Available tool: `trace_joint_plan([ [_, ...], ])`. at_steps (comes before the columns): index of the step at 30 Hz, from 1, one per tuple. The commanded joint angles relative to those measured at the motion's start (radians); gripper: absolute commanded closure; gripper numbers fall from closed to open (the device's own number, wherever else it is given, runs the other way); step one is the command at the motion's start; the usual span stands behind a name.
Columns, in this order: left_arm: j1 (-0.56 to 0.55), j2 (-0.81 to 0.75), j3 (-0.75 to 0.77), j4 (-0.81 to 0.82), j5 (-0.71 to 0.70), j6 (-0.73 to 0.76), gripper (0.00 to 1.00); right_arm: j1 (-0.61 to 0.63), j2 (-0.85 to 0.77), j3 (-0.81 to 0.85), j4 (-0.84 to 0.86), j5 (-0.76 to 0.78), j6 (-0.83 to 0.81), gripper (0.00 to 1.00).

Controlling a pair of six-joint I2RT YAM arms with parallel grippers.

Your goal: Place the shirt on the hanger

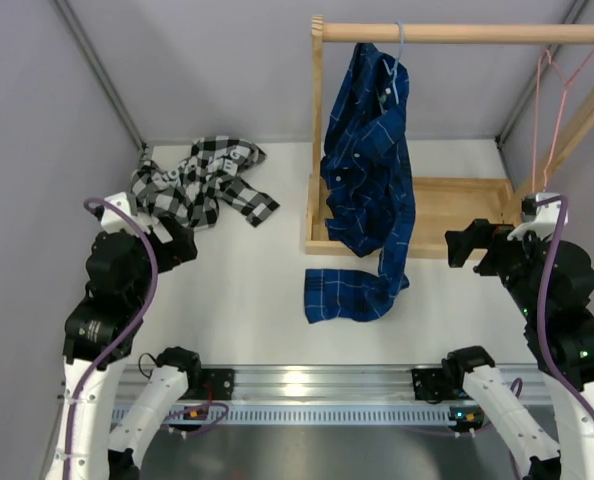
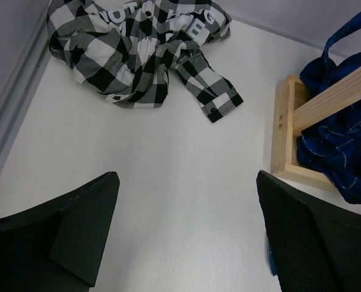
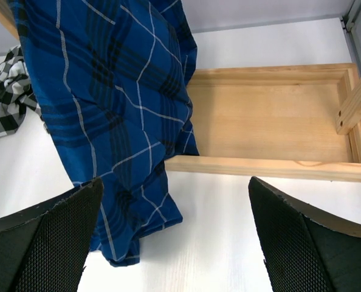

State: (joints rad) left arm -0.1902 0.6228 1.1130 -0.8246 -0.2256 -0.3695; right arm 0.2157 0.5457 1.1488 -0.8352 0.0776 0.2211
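Note:
The shirt (image 1: 202, 185), black-and-white check, lies crumpled on the white table at the back left; it also shows in the left wrist view (image 2: 138, 55) and at the left edge of the right wrist view (image 3: 4, 91). The hanger (image 1: 538, 120), thin pink wire, hangs empty from the right end of the wooden rail. My left gripper (image 1: 172, 245) hovers just in front of the shirt, open and empty (image 2: 186, 182). My right gripper (image 1: 467, 245) is open and empty (image 3: 175, 182) in front of the rack's base, well below the hanger.
A dark blue plaid shirt (image 1: 372, 180) hangs from a light blue hanger (image 1: 401, 45) on the wooden rail (image 1: 457, 33), its tail draped onto the table. The rack's wooden base tray (image 1: 457, 200) stands at the back right. Grey walls close in both sides.

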Motion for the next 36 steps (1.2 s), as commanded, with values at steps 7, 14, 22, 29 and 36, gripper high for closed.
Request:
trace_joint_plan([
  [7, -0.002, 0.165, 0.126, 0.007, -0.005, -0.075, 0.02, 0.004, -0.02, 0.061, 0.048, -0.217, 0.004, 0.01],
  [14, 0.058, 0.651, 0.296, 0.151, -0.136, -0.154, 0.02, 0.004, 0.049, 0.155, 0.156, -0.499, 0.066, 0.0],
  [22, 0.21, 1.297, 0.695, 0.13, -0.006, -0.065, 0.02, 0.01, -0.03, 0.141, 0.147, -0.582, 0.012, 0.0],
  [29, 0.232, 1.606, 0.946, 0.016, -0.018, -0.029, 0.13, 0.03, -0.061, 0.069, 0.142, -0.559, 0.0, 0.01],
  [36, 0.212, 1.507, 0.866, 0.012, -0.003, -0.043, 1.0, 0.036, -0.047, 0.065, 0.146, -0.538, -0.003, 0.0],
])
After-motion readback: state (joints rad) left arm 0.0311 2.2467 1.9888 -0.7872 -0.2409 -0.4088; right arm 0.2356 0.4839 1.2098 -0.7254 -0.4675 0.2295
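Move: The black-and-white checked shirt lies crumpled on the table about 31 cm ahead of the left hand, some 5 cm to its left and 24 cm below it. At table height, the wooden rack's left end stands roughly 22 cm ahead and 23 cm right of the hand, and the blue shirt's spread sleeve lies about 34 cm right and only 2 cm ahead. From the right hand, the checked shirt is some 33 cm ahead, 57 cm left and 27 cm lower. The left fingers come down onto the middle of the checked shirt and pinch a fold beside its buttoned front, closing from wide open to nearly shut. The hand sweeps forward about 30 cm, soon dropping some 24 cm with a slight leftward drift, while the wrist tips down about 40 degrees. The open right hand shifts left, back and up, turning counter-clockwise about 30 degrees. ##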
